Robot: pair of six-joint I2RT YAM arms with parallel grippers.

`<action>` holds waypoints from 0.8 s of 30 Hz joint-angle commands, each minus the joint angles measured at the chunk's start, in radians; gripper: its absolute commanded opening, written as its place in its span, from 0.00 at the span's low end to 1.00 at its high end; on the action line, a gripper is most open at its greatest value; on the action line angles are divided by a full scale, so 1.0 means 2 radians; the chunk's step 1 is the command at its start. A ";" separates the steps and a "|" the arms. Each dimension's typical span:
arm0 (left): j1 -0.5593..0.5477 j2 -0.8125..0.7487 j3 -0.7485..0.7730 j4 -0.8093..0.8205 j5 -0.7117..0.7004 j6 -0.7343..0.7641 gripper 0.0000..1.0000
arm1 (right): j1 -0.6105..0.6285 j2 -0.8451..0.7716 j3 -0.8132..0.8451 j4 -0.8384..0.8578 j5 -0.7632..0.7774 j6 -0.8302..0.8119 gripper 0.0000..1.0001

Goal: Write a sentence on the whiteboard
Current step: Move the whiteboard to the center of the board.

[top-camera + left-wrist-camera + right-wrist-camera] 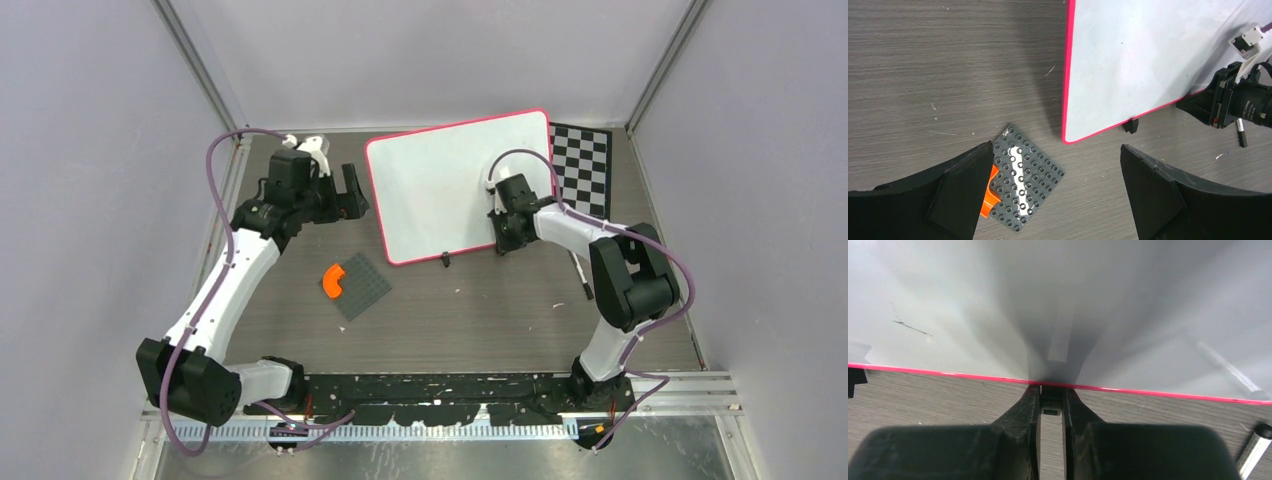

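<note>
The whiteboard (pixel 450 190) lies on the table, white with a red-pink rim, turned a little askew. Its face (pixel 1138 60) looks blank; no sentence shows, only a short faint dark streak (pixel 910 327). My right gripper (pixel 1051 401) is at the board's near edge, shut on one small black foot (pixel 1051 394) under the rim; from above it sits at the lower right edge (pixel 498 246). The other foot (pixel 445 261) stands free. My left gripper (pixel 1057 150) hangs open above bare table left of the board (pixel 345 195), holding nothing.
A dark grey studded plate (pixel 360 285) with an orange curved piece (pixel 332 281) at its edge lies near the board's lower left corner. A checkered chessboard (pixel 585 165) lies behind the board's right side. A marker (pixel 583 281) lies beside the right arm.
</note>
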 commanded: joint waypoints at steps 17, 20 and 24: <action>0.032 -0.009 0.010 0.011 0.044 -0.013 1.00 | 0.046 -0.083 -0.058 -0.001 -0.045 0.025 0.04; 0.033 -0.005 0.016 0.012 0.057 -0.005 1.00 | 0.046 -0.099 -0.047 -0.019 -0.045 0.022 0.43; 0.032 0.003 0.033 0.008 0.076 0.021 1.00 | 0.043 -0.145 -0.025 -0.060 -0.070 0.006 0.64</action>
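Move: The right hand already has its fingers shut on the right-hand black clip at the whiteboard's near edge; the whiteboard's middle lies about 14 cm ahead and 7 cm to the left, practically level in height. The left clip sits some 11 cm to the left and 1 cm back, the pen about 16 cm right and 5 cm back. From the raised left hand, the whiteboard's middle is roughly 14 cm ahead, 19 cm right and 21 cm lower. Keeping its pinch on the clip, the right hand drags the whiteboard by its near edge back towards the robot and a little to the left, staying low over the table, and carries on back to about 5 cm in all. At the end of that pull its fingers open and let go of the clip, the hand rising 1 to 2 cm while still drawing back from the edge. ##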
